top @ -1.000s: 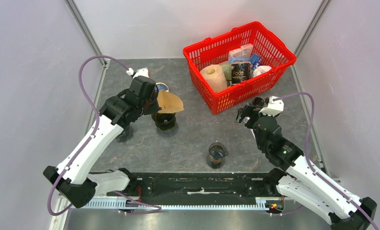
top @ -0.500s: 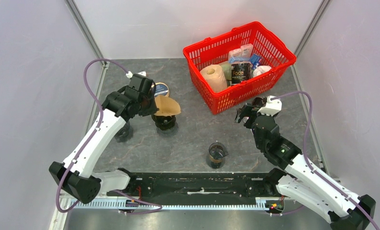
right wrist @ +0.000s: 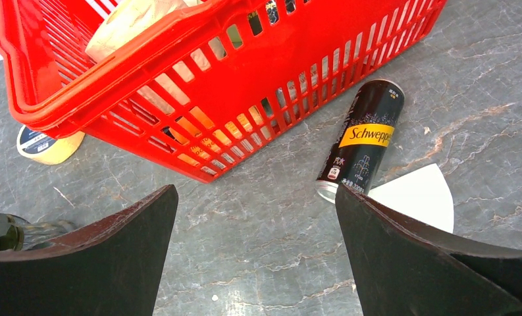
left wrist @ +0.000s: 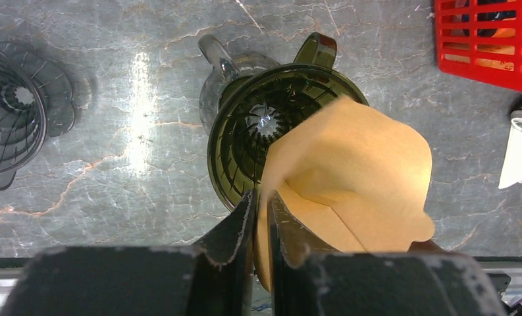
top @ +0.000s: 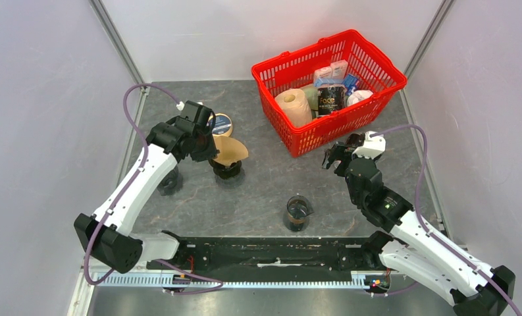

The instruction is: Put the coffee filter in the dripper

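Note:
The brown paper coffee filter (top: 232,150) (left wrist: 357,171) hangs tilted over the right side of the dark green dripper (top: 226,168) (left wrist: 245,141), its lower edge reaching into the ribbed cone. My left gripper (top: 207,146) (left wrist: 261,197) is shut on the coffee filter's near edge, the fingers pinching the paper just above the dripper's rim. The dripper stands on a clear glass server (left wrist: 215,58). My right gripper (top: 338,158) (right wrist: 257,191) hovers open above bare table, far to the right, holding nothing.
A red basket (top: 340,122) (right wrist: 199,66) of goods stands at the back right. A second dripper (top: 169,182) (left wrist: 14,118) sits left, a tape roll (top: 222,124) (right wrist: 47,146) behind. A glass of dark liquid (top: 297,214) is front centre. A Schweppes can (right wrist: 365,141) and white filter (right wrist: 419,194) lie near the basket.
My left arm has brought the coffee filter down, so it now hangs lower over the dripper. The right arm has barely shifted.

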Robot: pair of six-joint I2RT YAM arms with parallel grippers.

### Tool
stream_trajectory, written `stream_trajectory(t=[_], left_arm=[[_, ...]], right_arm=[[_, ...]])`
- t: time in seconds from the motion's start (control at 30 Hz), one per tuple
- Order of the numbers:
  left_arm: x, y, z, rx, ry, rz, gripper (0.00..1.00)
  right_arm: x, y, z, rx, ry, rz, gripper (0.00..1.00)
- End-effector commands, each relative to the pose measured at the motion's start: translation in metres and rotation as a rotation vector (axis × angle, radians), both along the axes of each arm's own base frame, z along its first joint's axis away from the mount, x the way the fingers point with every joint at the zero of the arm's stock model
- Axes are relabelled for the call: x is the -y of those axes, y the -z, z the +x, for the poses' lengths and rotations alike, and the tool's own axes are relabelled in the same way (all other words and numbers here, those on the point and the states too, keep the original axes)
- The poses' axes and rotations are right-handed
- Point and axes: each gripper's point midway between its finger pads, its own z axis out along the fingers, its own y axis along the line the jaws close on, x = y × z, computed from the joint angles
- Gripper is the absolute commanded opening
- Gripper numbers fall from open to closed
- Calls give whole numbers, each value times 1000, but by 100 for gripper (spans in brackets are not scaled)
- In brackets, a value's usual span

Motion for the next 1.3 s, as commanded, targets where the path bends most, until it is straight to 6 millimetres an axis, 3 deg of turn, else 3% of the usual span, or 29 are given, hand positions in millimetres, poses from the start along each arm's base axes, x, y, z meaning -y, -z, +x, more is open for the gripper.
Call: stream_trajectory(t=[0.0,0.23,0.4,0.63,0.73,1.0,1.13,1.27], left_arm=[[0,3,2,-15,-23,-12,18],[-5,5,3,-19,-35,6,30],[-12,-4,4,25,-58,23,57],[-21,-24,7,94,-82,37,76],[-14,-40,15,159,-72,-8,87],[15,-83,41,356,3,-164,90],[28,-85,52,365,58,-178,90],[38,-71,58,317,92,-177,90]], right_arm=[[-1,-7,3,25,5,13,97],[-2,-6,4,21,2,8,97],[-2,-5,4,18,3,0,97],[-2,-5,4,18,2,-2,97],[-2,-4,5,17,4,-5,97],[-2,-2,5,16,4,-12,97],[-2,-2,5,16,3,-13,97],[-1,-3,5,18,6,-17,97]])
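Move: The left hand still pinches the coffee filter's left edge; the olive dripper's middle, on its server, lies about 3 cm to this hand's right, roughly level fore and aft, some 6 cm lower. The tape roll is about 14 cm straight ahead, 19 cm below; the clear dripper stands about 14 cm left and 2 cm back, 15 cm lower. From the idle right hand the olive dripper is some 32 cm left, 5 cm back and 7 cm down. Sinking barely half a centimetre at the olive dripper's rim, the left hand spreads its nearly shut fingers wide and lets go of the filter, easing about 1.5 cm left as they open. It then climbs some 6 cm, goes about 4 cm forward and swings back right, away from the filter, the fingers tipping up about 15 degrees. ##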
